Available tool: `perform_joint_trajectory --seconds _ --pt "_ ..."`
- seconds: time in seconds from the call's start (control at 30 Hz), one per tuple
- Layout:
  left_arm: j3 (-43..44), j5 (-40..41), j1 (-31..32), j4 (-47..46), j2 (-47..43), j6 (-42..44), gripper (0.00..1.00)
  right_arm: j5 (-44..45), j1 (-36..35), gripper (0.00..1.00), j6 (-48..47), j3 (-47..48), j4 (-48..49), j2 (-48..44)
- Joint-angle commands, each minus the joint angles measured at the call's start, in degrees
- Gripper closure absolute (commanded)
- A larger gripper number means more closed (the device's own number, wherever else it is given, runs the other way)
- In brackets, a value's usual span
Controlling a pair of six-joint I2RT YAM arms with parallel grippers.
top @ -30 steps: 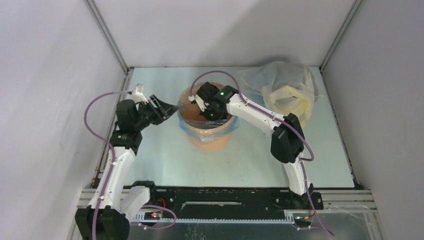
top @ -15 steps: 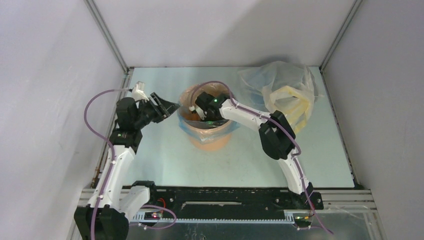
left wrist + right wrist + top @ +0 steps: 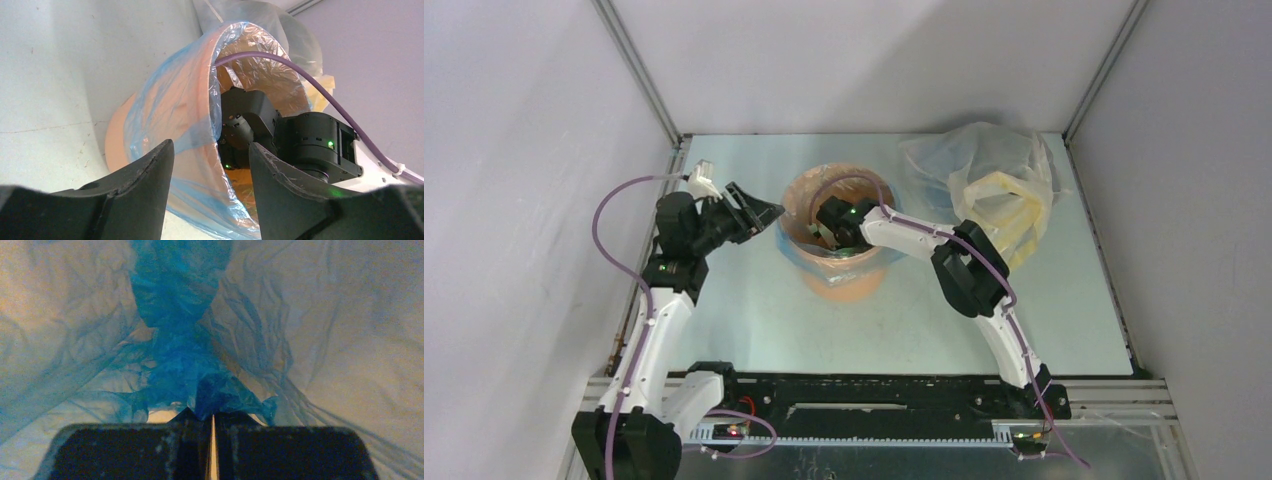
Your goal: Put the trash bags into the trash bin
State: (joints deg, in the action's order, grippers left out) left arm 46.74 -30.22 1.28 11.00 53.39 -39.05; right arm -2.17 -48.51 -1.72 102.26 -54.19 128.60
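Observation:
The orange trash bin (image 3: pixel 849 283) stands mid-table with the light-blue trash bag (image 3: pixel 801 252) lining it, its edge folded over the rim. In the left wrist view the bin (image 3: pixel 116 145) and the bag's skirt (image 3: pixel 180 107) fill the middle of the frame. My right gripper (image 3: pixel 212 412) is deep inside the bin (image 3: pixel 834 238), shut on a bunched fold of the blue bag (image 3: pixel 190 360). My left gripper (image 3: pixel 762 214) is open and empty just left of the bin's rim; its fingertips (image 3: pixel 165 150) frame the bag edge without touching it.
A larger clear plastic sack (image 3: pixel 994 185) with pale yellow contents lies at the back right, close to the bin. Grey walls enclose the table on three sides. The right arm's purple cable (image 3: pixel 280 62) loops over the bin's mouth.
My right gripper has sunk deeper into the bin, its wrist dropping below the rim. My left gripper has shifted slightly up and toward the bin's rim.

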Motion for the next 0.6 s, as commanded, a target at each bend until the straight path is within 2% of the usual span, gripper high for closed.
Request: perform_joint_trajectory --seconds 0.0,0.37,0.57 --pt "2.63 -1.17 0.30 -0.96 0.05 0.50 0.37 1.52 0.02 1.00 0.64 -0.38 2.73 1.37" --pt "4.02 -0.69 0.30 0.33 0.13 1.17 0.37 3.84 -0.68 1.00 1.45 -0.65 1.49 -12.74" --pt "4.51 -0.76 0.28 0.97 0.33 1.63 0.38 4.74 -0.97 1.00 1.28 2.56 -1.57 -16.12"
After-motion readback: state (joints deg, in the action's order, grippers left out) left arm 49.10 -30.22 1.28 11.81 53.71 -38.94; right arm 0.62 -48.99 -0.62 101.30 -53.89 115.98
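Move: The knotted bunch of blue trash bag is right at the right hand's shut fingertips near the bottom of the bin, about 3 cm left of the hand, level fore and aft, and 2 cm below. The trash bin surrounds this hand, its middle some 9 cm higher and 1 cm forward and left. The white bag with the yellow tie lies about 24 cm right, 10 cm farther out and 5 cm higher. From the left hand the bunch is some 13 cm right, 2 cm back and 26 cm below. Upward and gathering speed, the right hand backs out of the lined bin by about 9 cm, lifting its closed, empty fingertips clear of the blue bunch. It drifts barely forward as the wrist tilts roughly 10 degrees, swinging the tips forward and to the left; the fingers stay shut. ##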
